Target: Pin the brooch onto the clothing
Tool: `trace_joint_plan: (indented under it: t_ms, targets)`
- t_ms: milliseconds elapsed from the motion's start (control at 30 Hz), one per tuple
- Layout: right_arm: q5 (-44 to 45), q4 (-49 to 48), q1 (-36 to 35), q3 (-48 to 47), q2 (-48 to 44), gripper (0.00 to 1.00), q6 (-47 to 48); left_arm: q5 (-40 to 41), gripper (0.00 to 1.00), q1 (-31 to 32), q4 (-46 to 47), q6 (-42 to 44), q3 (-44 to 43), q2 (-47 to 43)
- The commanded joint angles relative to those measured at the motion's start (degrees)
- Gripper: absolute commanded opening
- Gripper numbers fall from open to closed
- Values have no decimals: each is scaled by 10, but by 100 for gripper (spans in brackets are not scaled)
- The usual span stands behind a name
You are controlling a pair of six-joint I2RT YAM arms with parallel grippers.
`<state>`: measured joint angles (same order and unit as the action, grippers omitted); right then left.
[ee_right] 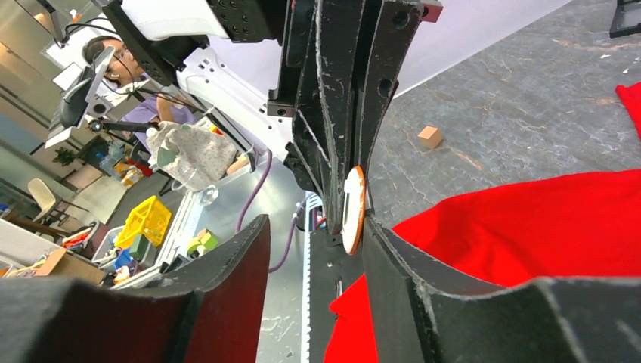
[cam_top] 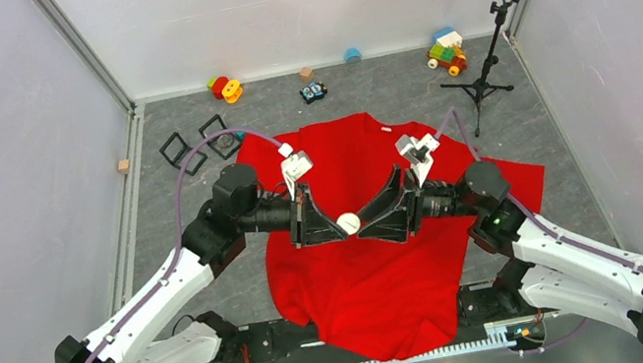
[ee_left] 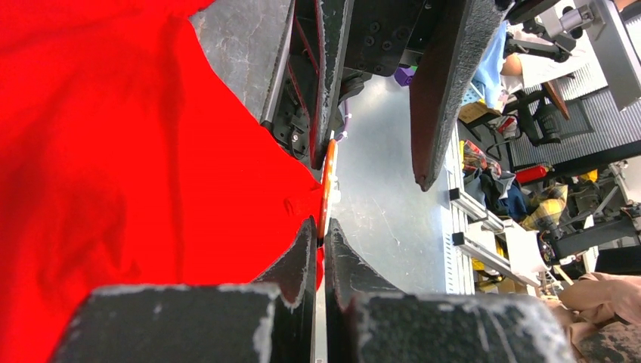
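Observation:
The clothing, a bright red T-shirt (cam_top: 375, 282) (ee_left: 113, 151) (ee_right: 529, 227), lies spread on the grey table under both arms. The brooch (cam_top: 349, 223) (ee_left: 326, 181) (ee_right: 353, 208) is a flat white disc with an orange rim, held face up above the shirt. My left gripper (cam_top: 341, 225) (ee_left: 321, 231) is shut on its edge. My right gripper (cam_top: 366, 219) (ee_right: 314, 227) faces it from the other side. Its jaws stand apart around the brooch and the left fingers (ee_right: 340, 91). One right finger (ee_right: 408, 280) lies against the disc's face, while the other (ee_right: 227, 287) stands clear of it.
Along the back wall lie toy blocks (cam_top: 446, 50), an orange and red toy (cam_top: 225, 88), a small car (cam_top: 313, 92) and a blue cap (cam_top: 352, 55). Two black frames (cam_top: 175, 148) sit left of the shirt, a wooden cube (cam_top: 124, 165) farther left, and a tripod stand (cam_top: 481, 63) at the back right.

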<state>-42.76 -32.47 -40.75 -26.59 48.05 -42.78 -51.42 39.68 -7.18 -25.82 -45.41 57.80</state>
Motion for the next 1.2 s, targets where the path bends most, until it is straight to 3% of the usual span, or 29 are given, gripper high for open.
trace_joint_plan:
  t_ms: [0,300,733,1000,1167]
  targets:
    - [11,-45,-12,-4,13,51,-12,-9,2,3,21,7,-18,-16]
    - [48,-12,-17,-4,20,35,6,-18,2,3,25,2,-16,-18]
    - [71,12,-26,-12,22,32,13,-16,2,15,29,0,-13,-15]
    - [79,36,-27,-18,28,19,20,-18,2,22,29,2,-13,-13]
    - [102,124,-28,-45,40,11,58,-27,2,35,26,10,-14,-16]
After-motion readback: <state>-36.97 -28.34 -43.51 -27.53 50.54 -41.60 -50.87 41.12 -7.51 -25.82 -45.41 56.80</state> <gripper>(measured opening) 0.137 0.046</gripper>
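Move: The brooch, held edge-up at the left fingertips, lies about 3 cm to the left of the right hand, roughly 2 cm farther ahead and 2 cm lower. From the left hand point it sits some 2 cm to the right, at about its height. Below the right hand, roughly 27 cm down, the red shirt's middle lies some 3 cm ahead, and its collar tag about 25 cm ahead and 6 cm to the right. Down, forward and a little to the left, the right hand eases some 2 cm in all towards the brooch, tipping slightly, while its half-open fingers close almost shut around the disc and seem to pinch its free edge by the end. The left hand keeps its grip and holds the brooch nearly still, drifting back barely 1 cm. ##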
